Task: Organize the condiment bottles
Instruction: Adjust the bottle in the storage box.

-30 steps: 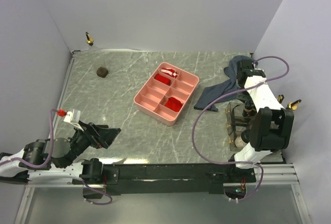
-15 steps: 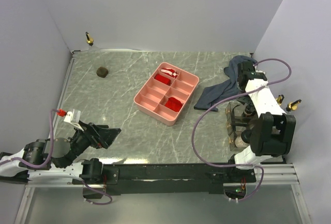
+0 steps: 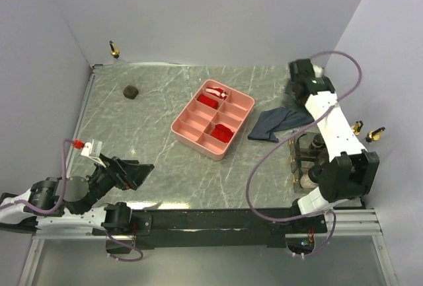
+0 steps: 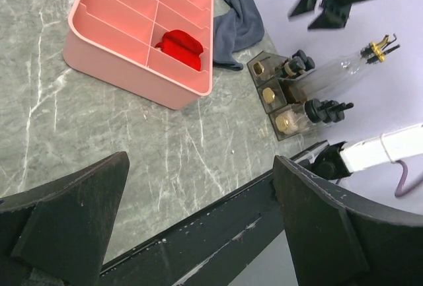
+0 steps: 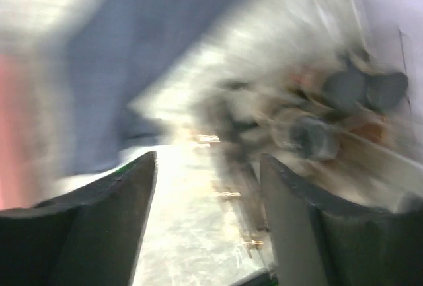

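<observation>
Several condiment bottles (image 3: 307, 179) stand in a dark rack (image 3: 294, 160) at the right; the left wrist view shows their black caps (image 4: 326, 109) and a clear one with a gold spout (image 4: 344, 68). Two gold spouts (image 3: 357, 127) poke out by the right wall. One spouted bottle (image 3: 114, 50) stands at the back left corner, and a squat dark jar (image 3: 131, 91) sits near it. My right gripper (image 3: 301, 80) hangs open and empty above the cloth's far end, its view blurred. My left gripper (image 3: 137, 172) rests open and empty at the near left.
A pink divided tray (image 3: 192, 131) with red items lies mid-table. A blue-grey cloth (image 3: 279, 121) sprawls between the tray and the rack. Walls close in at the left, back and right. The black base rail (image 4: 218, 226) runs along the near edge.
My right arm has swung from beside the rack toward the back wall and its jaws have opened. The cloth now lies flatter. The left arm has not moved.
</observation>
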### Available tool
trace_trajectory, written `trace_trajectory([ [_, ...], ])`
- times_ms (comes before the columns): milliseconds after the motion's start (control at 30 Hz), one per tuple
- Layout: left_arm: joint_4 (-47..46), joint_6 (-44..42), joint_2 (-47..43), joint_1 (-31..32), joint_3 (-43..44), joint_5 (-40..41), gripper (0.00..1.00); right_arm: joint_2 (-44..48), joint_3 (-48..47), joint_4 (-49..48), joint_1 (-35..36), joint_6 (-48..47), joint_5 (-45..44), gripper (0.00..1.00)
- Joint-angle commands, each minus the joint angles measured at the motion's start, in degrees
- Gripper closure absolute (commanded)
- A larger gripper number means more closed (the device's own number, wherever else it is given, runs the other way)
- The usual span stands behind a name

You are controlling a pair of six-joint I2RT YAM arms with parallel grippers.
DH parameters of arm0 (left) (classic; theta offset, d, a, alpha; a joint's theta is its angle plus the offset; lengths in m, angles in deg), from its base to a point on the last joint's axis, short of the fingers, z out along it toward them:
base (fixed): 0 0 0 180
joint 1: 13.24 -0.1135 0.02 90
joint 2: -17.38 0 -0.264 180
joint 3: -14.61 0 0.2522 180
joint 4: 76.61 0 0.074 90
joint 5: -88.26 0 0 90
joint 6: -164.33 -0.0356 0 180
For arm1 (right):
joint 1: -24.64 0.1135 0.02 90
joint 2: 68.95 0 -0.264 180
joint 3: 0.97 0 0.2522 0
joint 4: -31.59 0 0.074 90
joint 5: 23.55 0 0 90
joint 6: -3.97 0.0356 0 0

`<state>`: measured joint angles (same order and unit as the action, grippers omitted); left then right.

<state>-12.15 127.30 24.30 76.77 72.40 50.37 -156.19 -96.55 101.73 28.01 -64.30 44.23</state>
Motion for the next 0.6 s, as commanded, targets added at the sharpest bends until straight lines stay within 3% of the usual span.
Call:
trace_trajectory([
  [0,0.3,1.6,-1.6,0.6,0.5,2.5,0.03,-0.2,-13.0,0.5,10.6,-0.3,4.3,0.15],
  [33,0.4,1.8,-1.4,0.6,0.5,2.7,0.03,-0.6,-14.8,0.0,12.3,-0.4,6.1,0.01],
  [200,1.6,4.4,4.9,0.6,2.0,5.6,0.03,-2.1,-21.6,-3.6,23.2,0.1,8.6,0.00],
  [300,1.1,2.7,15.1,0.6,6.5,12.2,0.03,-1.4,-20.6,-7.2,27.8,0.0,10.2,0.00],
  [400,1.4,0.3,26.8,0.6,13.0,23.7,0.03,1.6,-14.9,-13.6,29.7,-0.1,12.2,0.00],
  [433,2.9,1.6,29.5,0.6,14.8,29.6,0.03,4.0,-13.3,-16.4,29.7,0.0,12.9,0.00],
  [533,14.9,15.1,37.5,0.6,23.4,36.8,0.03,9.1,-6.6,-21.6,29.8,0.9,14.3,0.00],
  [567,18.9,22.8,40.5,0.6,25.6,39.9,0.03,10.3,-3.6,-22.9,29.8,0.8,15.2,0.00],
])
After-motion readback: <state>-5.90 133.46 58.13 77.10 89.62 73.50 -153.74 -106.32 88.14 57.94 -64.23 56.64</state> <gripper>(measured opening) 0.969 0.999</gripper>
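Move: The pink divided box lies about 32 cm to the right hand's left, 1 cm farther out and 15 below; the blue cloth is roughly 6 cm left and 6 ahead of that hand, 18 below, and the storage box some 14 cm back and 3 right, 14 below. From the left hand, the oil bottle stands about 36 cm ahead and 12 left, 15 below; the pink box is some 24 ahead, 16 right and 24 below. Right hand, opening wide, swings about 25 cm left and rises towards the pink box; left hand rises forward. ##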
